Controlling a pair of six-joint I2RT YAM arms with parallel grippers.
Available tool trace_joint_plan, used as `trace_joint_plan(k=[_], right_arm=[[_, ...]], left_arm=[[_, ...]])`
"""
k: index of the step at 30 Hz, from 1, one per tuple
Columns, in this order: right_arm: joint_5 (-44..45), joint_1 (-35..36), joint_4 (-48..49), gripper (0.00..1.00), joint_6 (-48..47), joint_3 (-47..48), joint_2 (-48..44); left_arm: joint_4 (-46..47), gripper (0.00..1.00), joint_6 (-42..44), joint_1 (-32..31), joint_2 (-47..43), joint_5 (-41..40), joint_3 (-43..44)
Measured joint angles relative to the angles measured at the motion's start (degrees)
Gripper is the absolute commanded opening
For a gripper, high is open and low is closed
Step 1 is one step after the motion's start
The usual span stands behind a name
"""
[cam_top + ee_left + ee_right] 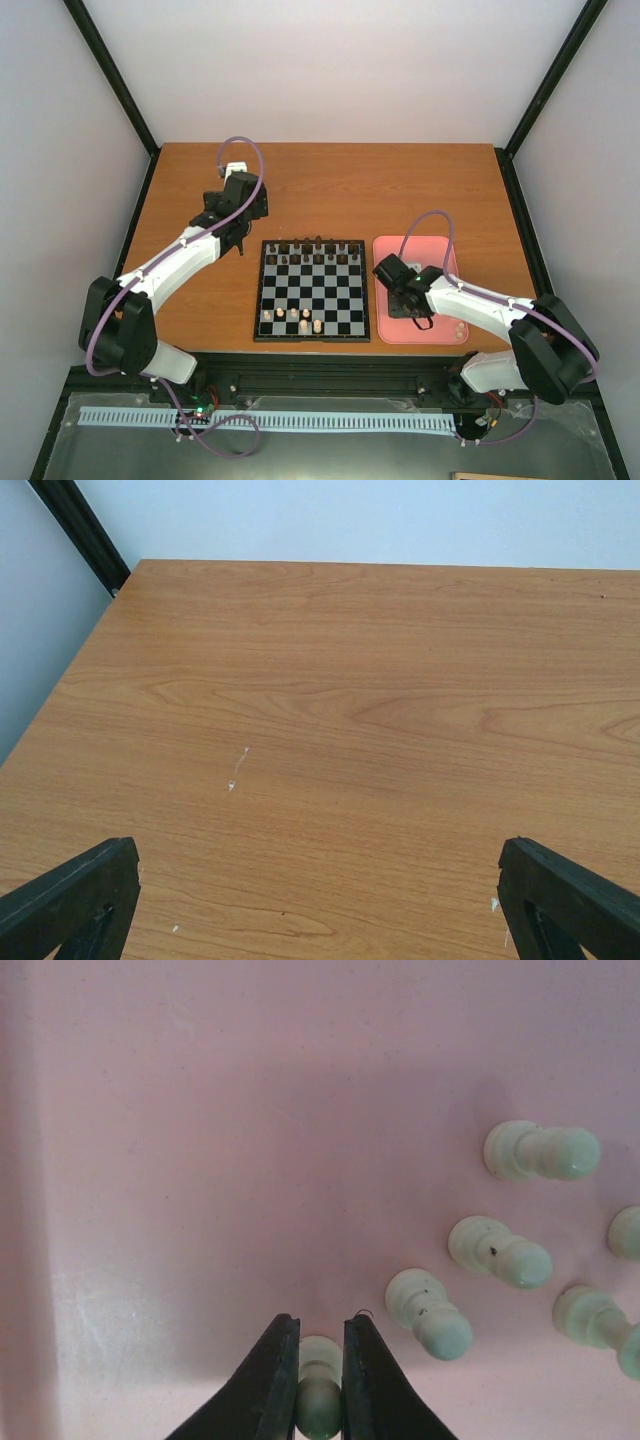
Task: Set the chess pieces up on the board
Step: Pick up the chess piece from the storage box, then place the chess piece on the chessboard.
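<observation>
My right gripper (320, 1322) is shut on a pale chess piece (320, 1365), a small pawn standing on the floor of the pink tray (200, 1140). Several more pale pawns (430, 1312) stand to its right. From above, the right gripper (408, 303) is low in the tray (440, 250), right of the board (330, 295). Several pale pieces (293, 316) stand near the board's front left. Dark pieces (312, 250) line its far rows. My left gripper (237, 240) hovers over bare wood left of the board's far corner, and its jaws (318, 860) stand open and empty.
The tray lies just off the board's right side. Black frame posts (120, 90) rise at the table's far corners. The left wrist view holds only wooden tabletop (330, 700) running to the back wall.
</observation>
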Motion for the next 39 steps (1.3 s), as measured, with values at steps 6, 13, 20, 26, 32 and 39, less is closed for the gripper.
trace_joint_plan(k=[6, 13, 20, 26, 32, 39], right_arm=[[-0.3, 0.0, 0.3, 0.03, -0.3, 0.0, -0.7], [-0.9, 0.8, -2.3, 0.03, -1.5, 5.6, -2.8], [-3.8, 10.0, -0.9, 0.03, -4.0, 18.6, 3.0], [-7.5, 16.2, 0.6, 0.03, -6.8, 26.2, 14.4], [-10.5, 19.2, 0.9, 0.03, -8.6, 30.2, 20.0], [-12.9, 20.6, 1.4, 0.03, -9.5, 32.7, 23.8]], left_arm=[[0.0, 1.00, 0.0, 0.0, 0.0, -0.1, 0.0], [0.0, 1.00, 0.0, 0.0, 0.1, -0.3, 0.0], [0.0, 1.00, 0.0, 0.0, 0.3, -0.3, 0.1], [0.0, 1.00, 0.0, 0.0, 1.0, -0.3, 0.2], [0.0, 1.00, 0.0, 0.0, 1.1, -0.3, 0.3], [-0.1, 1.00, 0.0, 0.0, 1.1, -0.3, 0.3]])
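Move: The right gripper has a light pawn between its fingers in the pink tray. The empty square it goes to, e2, lies about 24 cm to its left, level fore and aft, some 2 cm lower. The d2 pawn stands 3 cm left of that square, the e1 piece 3 cm nearer the base. Another tray pawn stands 3 cm right of the gripper and 2 cm ahead. From the left hand, e2 is roughly 23 cm back, 20 cm right and 21 cm down. Keep the right gripper's pinch on the light pawn and lift it about 8 cm clear of the tray, easing forward a little while swinging left. Carry it some 23 cm left in all, over the board towards e2 beside the d2 pawn, turning the hand about 30 degrees counter-clockwise, drawing back those few centimetres and sinking nearly 4 cm on the way in, more slowly. ##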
